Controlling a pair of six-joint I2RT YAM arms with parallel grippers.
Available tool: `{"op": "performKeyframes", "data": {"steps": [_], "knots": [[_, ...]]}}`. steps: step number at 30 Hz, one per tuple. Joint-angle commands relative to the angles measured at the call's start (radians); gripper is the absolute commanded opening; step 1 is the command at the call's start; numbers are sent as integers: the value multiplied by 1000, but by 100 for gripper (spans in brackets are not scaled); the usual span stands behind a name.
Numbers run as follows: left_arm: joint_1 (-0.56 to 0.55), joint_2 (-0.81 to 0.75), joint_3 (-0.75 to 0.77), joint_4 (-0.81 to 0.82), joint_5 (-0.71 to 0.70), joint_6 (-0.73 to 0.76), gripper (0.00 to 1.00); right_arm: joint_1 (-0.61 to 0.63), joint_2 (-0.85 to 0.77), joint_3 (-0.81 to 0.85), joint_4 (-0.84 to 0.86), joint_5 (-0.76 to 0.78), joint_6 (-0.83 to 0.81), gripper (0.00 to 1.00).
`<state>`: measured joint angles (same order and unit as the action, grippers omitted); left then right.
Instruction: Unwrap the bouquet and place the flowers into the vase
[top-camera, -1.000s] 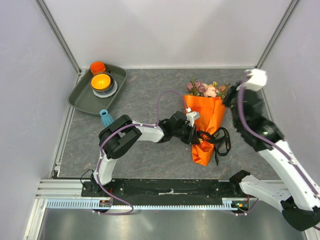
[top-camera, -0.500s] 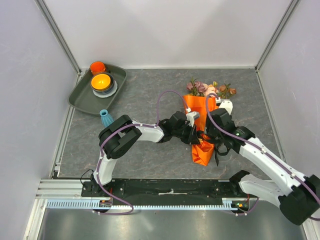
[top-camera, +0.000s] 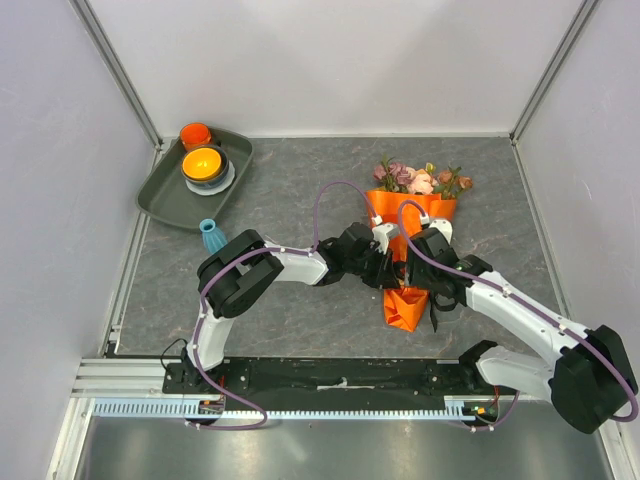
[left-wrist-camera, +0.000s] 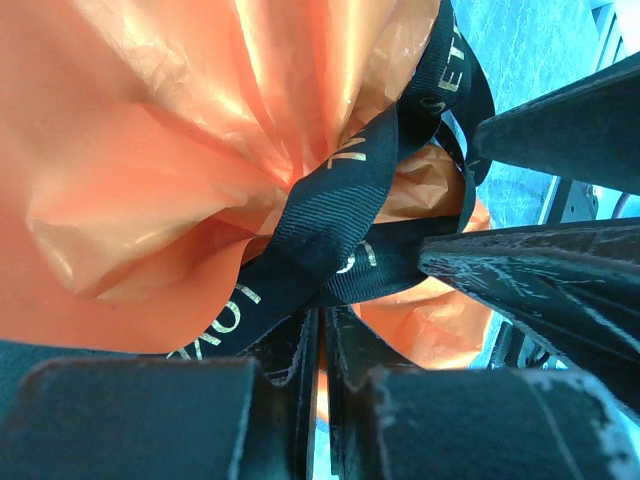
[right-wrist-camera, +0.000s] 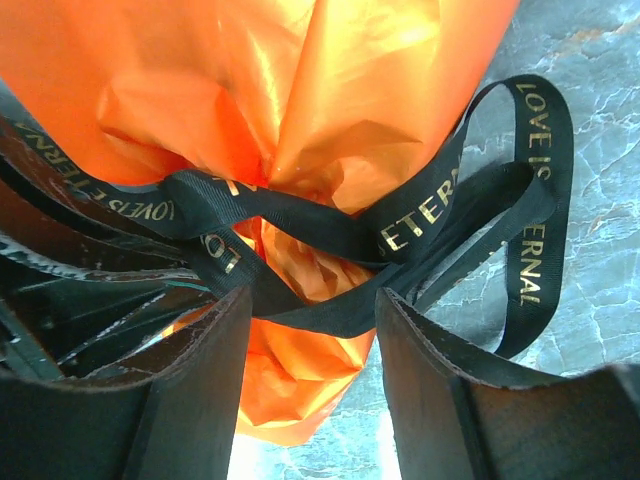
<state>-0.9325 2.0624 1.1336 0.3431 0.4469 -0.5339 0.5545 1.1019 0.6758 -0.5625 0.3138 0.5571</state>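
Observation:
The bouquet (top-camera: 407, 262) lies on the table in bright orange paper (right-wrist-camera: 250, 70), its flowers (top-camera: 420, 180) pointing to the back. A black ribbon (right-wrist-camera: 420, 225) with gold letters ties its narrow waist. My left gripper (top-camera: 392, 268) comes in from the left; its jaws (left-wrist-camera: 322, 318) are pressed together at the knot with a ribbon strand (left-wrist-camera: 350, 180) running into their tips. My right gripper (top-camera: 425, 272) is open (right-wrist-camera: 310, 330), its fingers straddling a ribbon strand and the wrap's lower end. The teal vase (top-camera: 212, 236) stands upright far to the left.
A grey tray (top-camera: 165, 195) at the back left holds an orange cup (top-camera: 195, 133) and an orange bowl (top-camera: 204, 163). White walls close the table on three sides. Both arms crowd around the bouquet's waist.
The right arm has swung down from the back right onto the bouquet's tied waist, and its jaws have opened. The left gripper and the bouquet have stayed in place.

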Motion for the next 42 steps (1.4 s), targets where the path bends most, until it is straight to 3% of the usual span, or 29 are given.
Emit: {"op": "performKeyframes", "data": {"steps": [1, 14, 22, 38, 42], "knots": [[0, 18, 15, -33, 1, 17, 10, 2, 15, -12, 16, -4, 23, 61], [0, 22, 18, -36, -1, 15, 10, 2, 55, -12, 68, -12, 23, 58], [0, 22, 18, -36, 4, 15, 10, 2, 46, 16, 78, 4, 13, 28], [0, 27, 22, -36, 4, 14, 10, 2, 23, 123, 29, 129, -40, 26], [0, 27, 23, -36, 7, 15, 10, 2, 7, 172, 6, 163, -63, 5]]}}
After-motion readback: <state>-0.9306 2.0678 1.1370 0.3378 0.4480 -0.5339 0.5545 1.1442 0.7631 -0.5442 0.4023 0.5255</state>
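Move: The loose strand of black ribbon at the right of the knot lies almost under the open right fingers, about 1 cm ahead and 2 cm below them. The knot sits some 3 cm ahead and 2 cm left of that hand, the doubled ribbon tail about 8 cm to its right and 2 cm ahead, and the flared orange wrap about 12 cm straight ahead. From the left hand, already shut at the knot, the strand is about 5 cm to the right, level fore and aft, and 1 cm higher. The ribbon strand is pinched by the right fingers, which sink about 1.5 cm onto it, pause and close. The right hand then draws the strand up some 4 cm and forward nearly 3 cm, away from the knot, the fingers tipping slightly upward and narrowing further late in the pull. The left hand stays put and keeps its grip at the knot. ##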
